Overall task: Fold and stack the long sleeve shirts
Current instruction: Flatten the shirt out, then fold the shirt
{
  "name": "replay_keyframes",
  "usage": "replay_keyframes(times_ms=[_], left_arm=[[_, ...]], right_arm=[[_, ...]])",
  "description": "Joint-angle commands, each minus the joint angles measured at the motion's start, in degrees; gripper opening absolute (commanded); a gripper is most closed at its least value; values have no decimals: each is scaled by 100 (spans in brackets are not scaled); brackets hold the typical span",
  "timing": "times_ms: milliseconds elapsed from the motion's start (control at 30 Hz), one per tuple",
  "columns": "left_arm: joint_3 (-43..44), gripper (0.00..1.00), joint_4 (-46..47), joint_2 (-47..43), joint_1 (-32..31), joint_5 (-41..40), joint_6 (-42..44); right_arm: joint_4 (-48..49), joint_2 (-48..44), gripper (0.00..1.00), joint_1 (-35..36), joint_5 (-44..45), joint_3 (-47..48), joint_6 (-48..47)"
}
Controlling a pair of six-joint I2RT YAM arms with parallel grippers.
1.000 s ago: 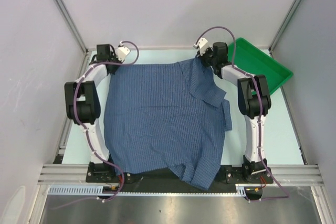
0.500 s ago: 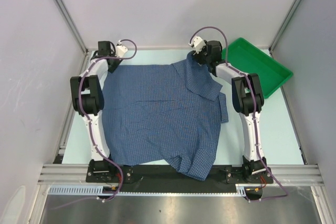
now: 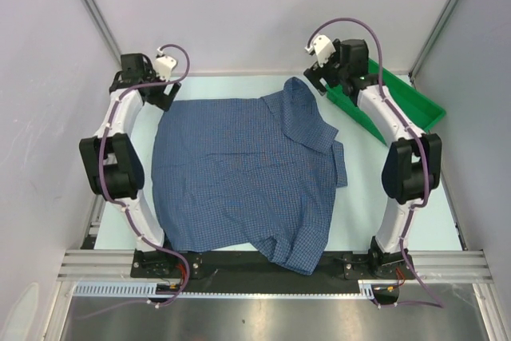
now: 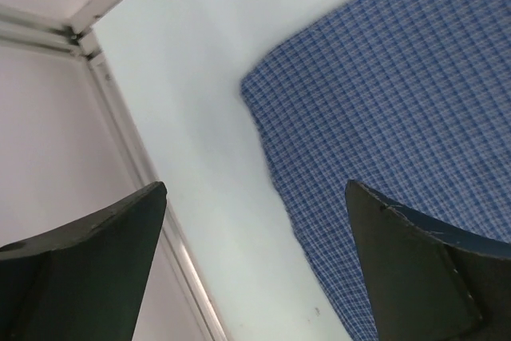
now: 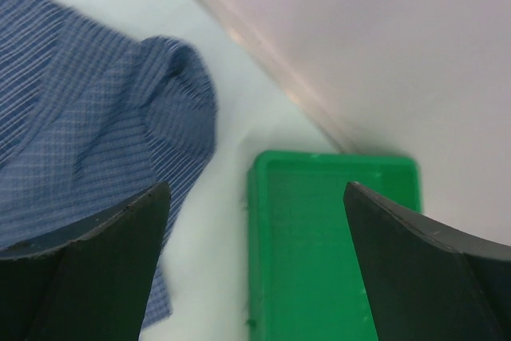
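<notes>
The long sleeve shirt, blue with a fine check, lies spread flat on the table, one fold of cloth turned over at its right side. My left gripper hovers open just off the shirt's far left corner, with bare table between its fingers. My right gripper hangs open beyond the far right corner, where a bunched tip of the shirt lies left of its jaws. Neither gripper holds anything.
A green plastic tray sits at the far right, its left corner under the right gripper. White walls and a metal frame post close in the back and sides. The shirt's hem hangs over the near table edge.
Both grippers have opened and let go of the shirt's far corners, then drawn back and outward. The shirt has settled flat on the table.
</notes>
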Motion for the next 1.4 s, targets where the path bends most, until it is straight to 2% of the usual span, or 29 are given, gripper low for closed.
replay_keyframes(times_ms=[0, 167, 433, 767, 800, 900, 933, 1100, 1133, 1200, 1333, 1367], left_arm=[[-146, 100, -703, -274, 1, 923, 49], [-172, 99, -853, -319, 9, 1241, -135], [-304, 99, -950, -283, 1, 1197, -83], [-383, 99, -950, -213, 9, 1136, -56], [-383, 99, -959, -213, 9, 1110, -47], [-366, 99, -959, -222, 9, 1057, -4], [-375, 99, -967, -239, 9, 1039, 14], [-366, 99, -959, -231, 27, 1013, 23], [-366, 100, -967, -231, 27, 1022, 14], [-366, 100, -959, -231, 18, 1039, 5], [-348, 99, -959, -222, 27, 1057, -47], [-348, 99, -959, -213, 27, 1066, -47]], right_arm=[[-1805, -7, 91, -132, -691, -48, 284], [-2475, 388, 80, -299, -981, -13, 644], [-2933, 635, 79, -318, -1447, -206, 802], [-2599, 942, 80, 25, -973, -707, 767], [-2572, 1012, 78, 52, -912, -716, 767], [-2520, 1048, 62, 96, -798, -786, 750], [-2528, 1013, 53, 105, -788, -830, 750], [-2589, 855, 26, 148, -788, -857, 785], [-2624, 768, 13, 149, -788, -831, 802], [-2677, 662, 0, 157, -780, -752, 820], [-2853, 495, 0, 122, -815, -479, 820], [-2975, 460, 3, 122, -823, -418, 820]])
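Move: Below and behind the right hand is the patch of folded-over right sleeve to be gripped, some 14 cm back, 1 cm left and 21 cm down. The sleeve's cuff lies about 24 cm back and 5 cm right of that hand, and the green box's middle some 24 cm right, level with it. From the left hand, the shirt's far left corner lies about 5 cm ahead, 3 cm left and 13 cm below. Dropping about 20 cm while drawing back some 13 cm, the right hand comes down onto the folded sleeve, tipping its fingers down by nearly 50 degrees, then shuts them to pinch the cloth. The left hand eases back, right and down by a few centimetres over the shirt, inward of its far left corner, then holds there wide open above the cloth. ##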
